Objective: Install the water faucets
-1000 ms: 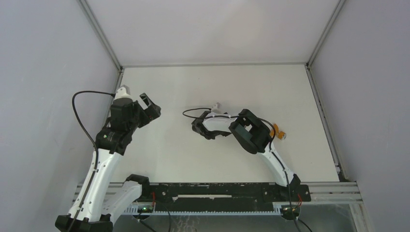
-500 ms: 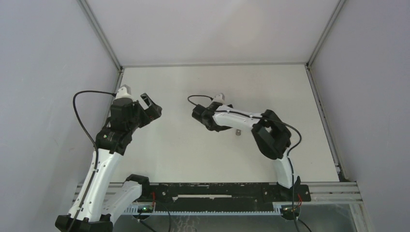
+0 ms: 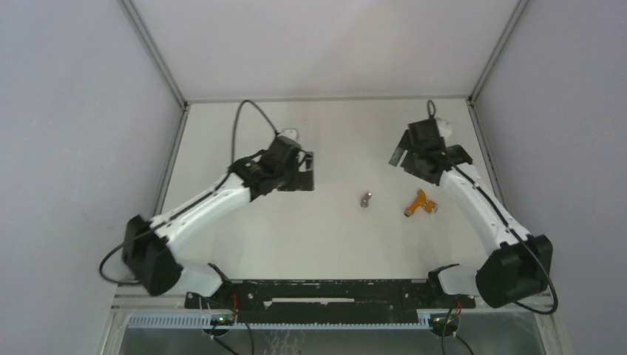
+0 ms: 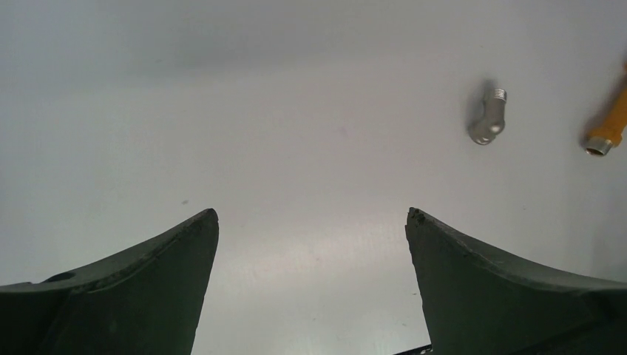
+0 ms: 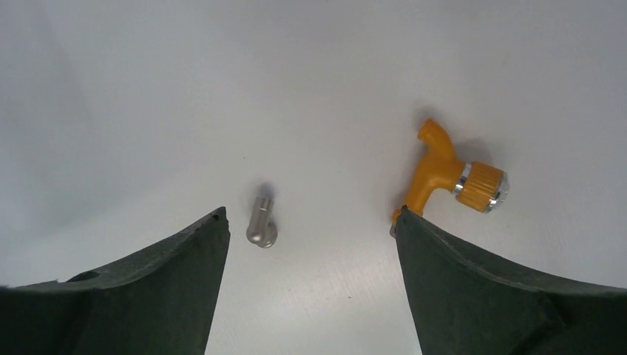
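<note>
The water faucets lie in two parts on the white table. The orange T-shaped tap body (image 3: 419,205) (image 5: 447,174) has a silvery round end. Left of it lies the small grey metal fitting (image 3: 365,199) (image 4: 488,122) (image 5: 261,222), apart from the tap. My left gripper (image 3: 304,171) (image 4: 312,214) hovers open left of the fitting, nothing between its fingers. My right gripper (image 3: 425,164) (image 5: 310,214) stands open behind the two parts at the back right, holding nothing. In the right wrist view the tap's lower end is hidden behind one finger. The left wrist view catches the fitting and only the tap's end (image 4: 610,126) at the right border.
Grey walls close the table (image 3: 244,237) on the left, back and right, with metal rails along the edges. A black mounting bar (image 3: 325,292) with both arm bases runs along the near edge. Cables loop above each wrist.
My left arm swung from the left wall to the middle of the table. My right arm pulled away to the back right and its jaws opened wide. The grey fitting now lies uncovered.
</note>
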`<action>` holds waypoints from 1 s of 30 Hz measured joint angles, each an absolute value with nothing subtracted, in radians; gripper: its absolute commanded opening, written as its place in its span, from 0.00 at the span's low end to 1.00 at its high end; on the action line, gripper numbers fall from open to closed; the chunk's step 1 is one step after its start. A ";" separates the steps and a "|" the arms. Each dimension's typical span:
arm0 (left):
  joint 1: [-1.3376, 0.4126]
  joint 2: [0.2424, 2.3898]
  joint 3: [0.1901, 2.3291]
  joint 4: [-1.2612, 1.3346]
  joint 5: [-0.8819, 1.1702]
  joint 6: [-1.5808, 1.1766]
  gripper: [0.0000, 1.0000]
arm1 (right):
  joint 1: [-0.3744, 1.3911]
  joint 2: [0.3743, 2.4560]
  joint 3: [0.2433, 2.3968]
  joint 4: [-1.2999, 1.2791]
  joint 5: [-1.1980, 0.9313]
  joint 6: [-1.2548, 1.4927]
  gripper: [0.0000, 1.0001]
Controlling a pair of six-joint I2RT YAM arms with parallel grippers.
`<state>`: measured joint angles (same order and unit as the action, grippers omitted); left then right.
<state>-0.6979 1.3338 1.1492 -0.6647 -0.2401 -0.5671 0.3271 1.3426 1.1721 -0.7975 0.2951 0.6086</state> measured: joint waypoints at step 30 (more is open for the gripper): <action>-0.956 2.286 1.965 -0.761 -0.037 -0.550 0.50 | 0.079 1.068 1.074 -0.803 0.155 0.603 0.91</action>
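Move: The small metal elbow fitting lies about 23 cm to the left hand's right, 3 cm ahead of it and some 15 cm below. Its only neighbour, the orange faucet, lies another 15 cm to the right of the fitting and about 1 cm nearer the bases, also on the table. From the right hand, which is leaving, the fitting is roughly 10 cm to the left, about 1 cm back and 14 cm down. Rightward in a fast sweep of about 23 cm, the left hand goes to the elbow fitting, sinking some 12 cm and ending almost straight down. It turns clockwise, tips steeper by about 15 degrees, and closes its wide-open fingers to just over half. The right hand clears off right, up and slightly back, then waits, open. ##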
